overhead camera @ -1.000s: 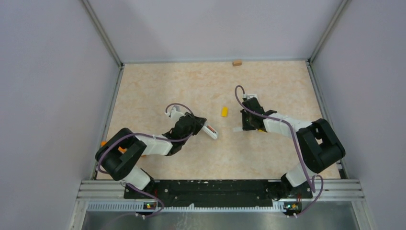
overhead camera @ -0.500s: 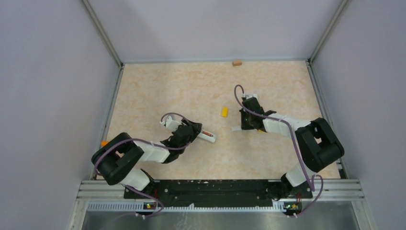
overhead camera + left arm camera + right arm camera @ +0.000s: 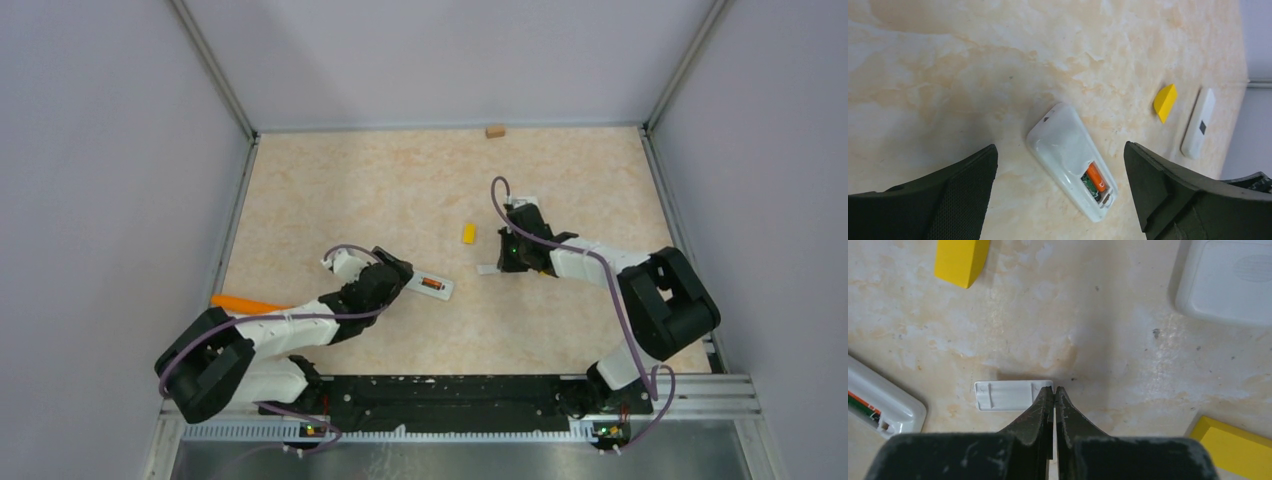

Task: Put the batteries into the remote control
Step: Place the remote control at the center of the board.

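The remote control (image 3: 1063,145) lies back-up on the table, free of any grip, also seen from above as the remote control (image 3: 432,287). Its open recess holds one orange battery (image 3: 1096,178), with a dark green circuit board beside it. My left gripper (image 3: 1060,150) is wide open, its fingers standing either side of the remote without touching it. My right gripper (image 3: 1054,388) is shut, its tips against the right end of a small white battery cover (image 3: 1010,395) that lies flat on the table. Nothing shows between those tips.
A yellow block (image 3: 468,233) sits between the arms. A second yellow block (image 3: 1235,447) and a larger white device (image 3: 1228,282) lie close to my right gripper. An orange cylinder (image 3: 245,302) lies by the left arm, and a brown block (image 3: 495,130) at the back edge.
My left gripper has opened, let go of the remote and drawn back toward the near left. The remote now rests on the table. My right gripper has closed fully at the cover.
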Available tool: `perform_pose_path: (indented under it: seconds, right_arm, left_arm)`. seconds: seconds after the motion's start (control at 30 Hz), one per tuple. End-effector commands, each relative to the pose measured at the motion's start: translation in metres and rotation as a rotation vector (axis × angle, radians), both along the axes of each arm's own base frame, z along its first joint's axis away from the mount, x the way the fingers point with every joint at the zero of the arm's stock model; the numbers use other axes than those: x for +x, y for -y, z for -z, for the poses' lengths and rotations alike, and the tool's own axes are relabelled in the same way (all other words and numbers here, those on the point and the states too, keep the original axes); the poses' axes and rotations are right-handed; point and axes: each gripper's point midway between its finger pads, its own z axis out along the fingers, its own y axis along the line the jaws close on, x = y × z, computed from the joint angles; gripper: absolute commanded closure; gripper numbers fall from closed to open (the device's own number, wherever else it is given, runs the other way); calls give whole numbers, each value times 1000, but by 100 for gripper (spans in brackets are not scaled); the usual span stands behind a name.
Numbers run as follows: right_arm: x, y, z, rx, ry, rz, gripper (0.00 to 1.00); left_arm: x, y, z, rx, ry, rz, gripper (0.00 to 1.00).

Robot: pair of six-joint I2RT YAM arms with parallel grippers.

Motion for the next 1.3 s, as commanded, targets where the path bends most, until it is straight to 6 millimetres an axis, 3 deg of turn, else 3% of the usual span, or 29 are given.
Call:
perform_pose_path:
  seconds: [0.0,0.1,0.23,0.33,0.43,0.63,0.83,1.13,1.2,1.27]
  right_arm:
    - [-1,-22,-26,146,19,-35,100]
    - [-2,-37,-41,233,28,-63,100]
    - [-2,-55,-62,346,40,-95,100]
    - [-4,-65,-76,409,35,-119,100]
    - [-7,-74,-91,465,35,-145,100]
    - [-14,-88,-120,558,47,-217,100]
    - [-18,-96,-136,624,47,-237,100]
    - [-15,-97,-148,641,71,-240,100]
    - [-15,-98,-149,643,73,-244,100]
    - [-15,-98,-149,643,74,-245,100]
  left_arm:
    - [-20,-26,9,89,-98,-51,1]
    - [-19,-21,-8,66,-36,9,1]
    - [-10,-5,-57,98,111,150,1]
    - [-4,22,-103,66,229,308,1]
    - [-2,51,-128,35,257,483,1]
    - [-4,95,-136,-137,171,714,8]
    - [-12,129,-136,-262,123,903,30]
    - [-12,139,-129,-302,101,942,78]
    - [-10,140,-127,-293,100,946,82]
    - [-10,140,-125,-292,96,948,81]
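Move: The cover that the left hand goes for is pinched in the right fingers, about 19 cm to its right, 3 cm ahead and 3 cm lower. The remote lies about 6 cm to the left hand's right, level with it and 4 cm below; the yellow block is 14 cm right and 9 ahead. From the right hand, the cover's middle is 2 cm left; the remote is some 15 cm left and 3 back, a second yellow block 7 cm right. Up and to its right, after a small draw back, the left hand arcs over the remote, ending about 13 cm across and 10 cm higher; turning clockwise some 50 degrees, it nearly shuts its wide-open fingers at the cover's free part. The right hand keeps its pinch on the cover, lifting it and carrying it left to meet them, fingertips swinging leftward. ##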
